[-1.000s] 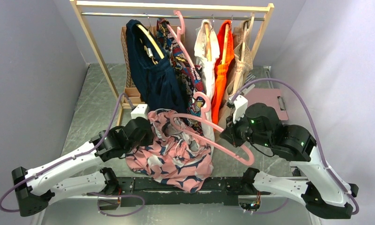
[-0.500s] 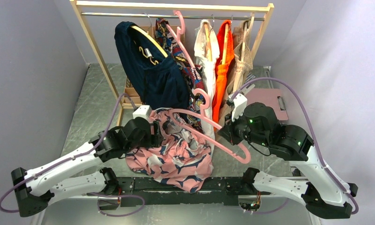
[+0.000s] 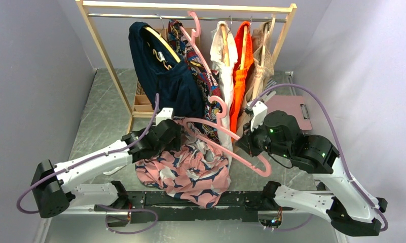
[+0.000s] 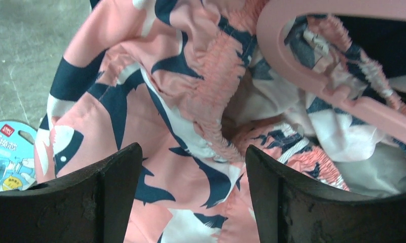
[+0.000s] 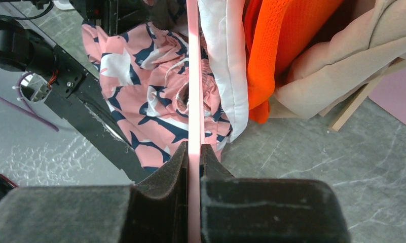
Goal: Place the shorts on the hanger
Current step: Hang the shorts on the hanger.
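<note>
The pink shorts [image 3: 190,169] with navy and white print lie bunched between the two arms, their gathered waistband [image 4: 216,66] turned up. The pale-pink hanger [image 3: 211,129] slants across them, hook [image 3: 222,109] upward. Its rounded left end [image 4: 271,35] sits at the waistband opening. My right gripper [image 3: 247,144] is shut on the hanger's right arm, which shows as a thin pink bar [image 5: 193,76] clamped between the fingers [image 5: 194,149]. My left gripper [image 4: 193,149] hovers open just above the shorts [image 4: 140,116], at their left edge [image 3: 176,135], with only fabric below.
Just behind stands a wooden clothes rack [image 3: 104,55] hung with a navy garment [image 3: 162,81], a patterned one [image 3: 198,66], and white [image 3: 226,55], orange [image 3: 242,66] and beige [image 3: 261,66] clothes. A purple clipboard [image 3: 289,111] lies at right. A blue packet [image 4: 5,157] lies by the shorts.
My left gripper has opened, letting go of the shorts, and the left arm has reached forward and to the right. The navy garment has swung left. The right gripper still holds the hanger.
</note>
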Robot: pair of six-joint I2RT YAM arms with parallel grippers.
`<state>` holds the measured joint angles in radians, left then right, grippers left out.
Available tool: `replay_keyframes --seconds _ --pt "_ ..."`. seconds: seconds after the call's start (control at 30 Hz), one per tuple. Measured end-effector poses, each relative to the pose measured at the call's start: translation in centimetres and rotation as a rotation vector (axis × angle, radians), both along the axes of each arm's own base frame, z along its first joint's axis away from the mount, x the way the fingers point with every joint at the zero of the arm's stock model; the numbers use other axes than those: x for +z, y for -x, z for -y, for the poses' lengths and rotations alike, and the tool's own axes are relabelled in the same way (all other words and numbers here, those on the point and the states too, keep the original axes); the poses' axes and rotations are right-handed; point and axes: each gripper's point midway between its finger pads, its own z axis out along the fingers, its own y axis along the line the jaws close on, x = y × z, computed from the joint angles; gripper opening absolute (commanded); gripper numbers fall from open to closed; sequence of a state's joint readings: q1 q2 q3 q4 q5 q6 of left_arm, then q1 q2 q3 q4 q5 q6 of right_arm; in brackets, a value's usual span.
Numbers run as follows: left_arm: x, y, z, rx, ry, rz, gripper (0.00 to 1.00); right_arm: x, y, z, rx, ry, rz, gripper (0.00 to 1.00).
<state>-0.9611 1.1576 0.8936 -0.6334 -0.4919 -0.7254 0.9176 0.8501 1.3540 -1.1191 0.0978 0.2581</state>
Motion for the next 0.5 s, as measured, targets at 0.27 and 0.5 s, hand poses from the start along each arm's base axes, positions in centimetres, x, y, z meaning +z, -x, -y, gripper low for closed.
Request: replay_keyframes --seconds 0.27,0.5 --pt "0.1 -2.7 -0.6 0.059 0.012 0.035 0.73 0.0 0.0 0.0 0.001 -0.001 0.0 0.0" --pt "-1.1 -3.7 -0.4 0.059 -0.013 0.022 0.36 0.0 0.1 0.0 0.003 -0.003 -0.001 0.0"
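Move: The shorts' gathered waistband edge, which the left fingers are going for, lies about 4 cm ahead of the left hand, straight in line and some 2 cm lower. The held hanger's left end is roughly 6 cm ahead, 5 cm to the right and 3 cm above that hand; the hanging navy garment stands about 14 cm ahead and 5 cm higher. From the right hand, the waistband edge is some 11 cm ahead, 18 cm left and 18 cm below. Forward by roughly 4 cm, dipping about 1 cm late on, the left hand brings its open fingers over the near side of the shorts to either side of the gathered waistband edge, beside the hanger's left end. The fingers begin to close around that fold but stay well open, while the right hand keeps the pink hanger pinched and still above the shorts. ##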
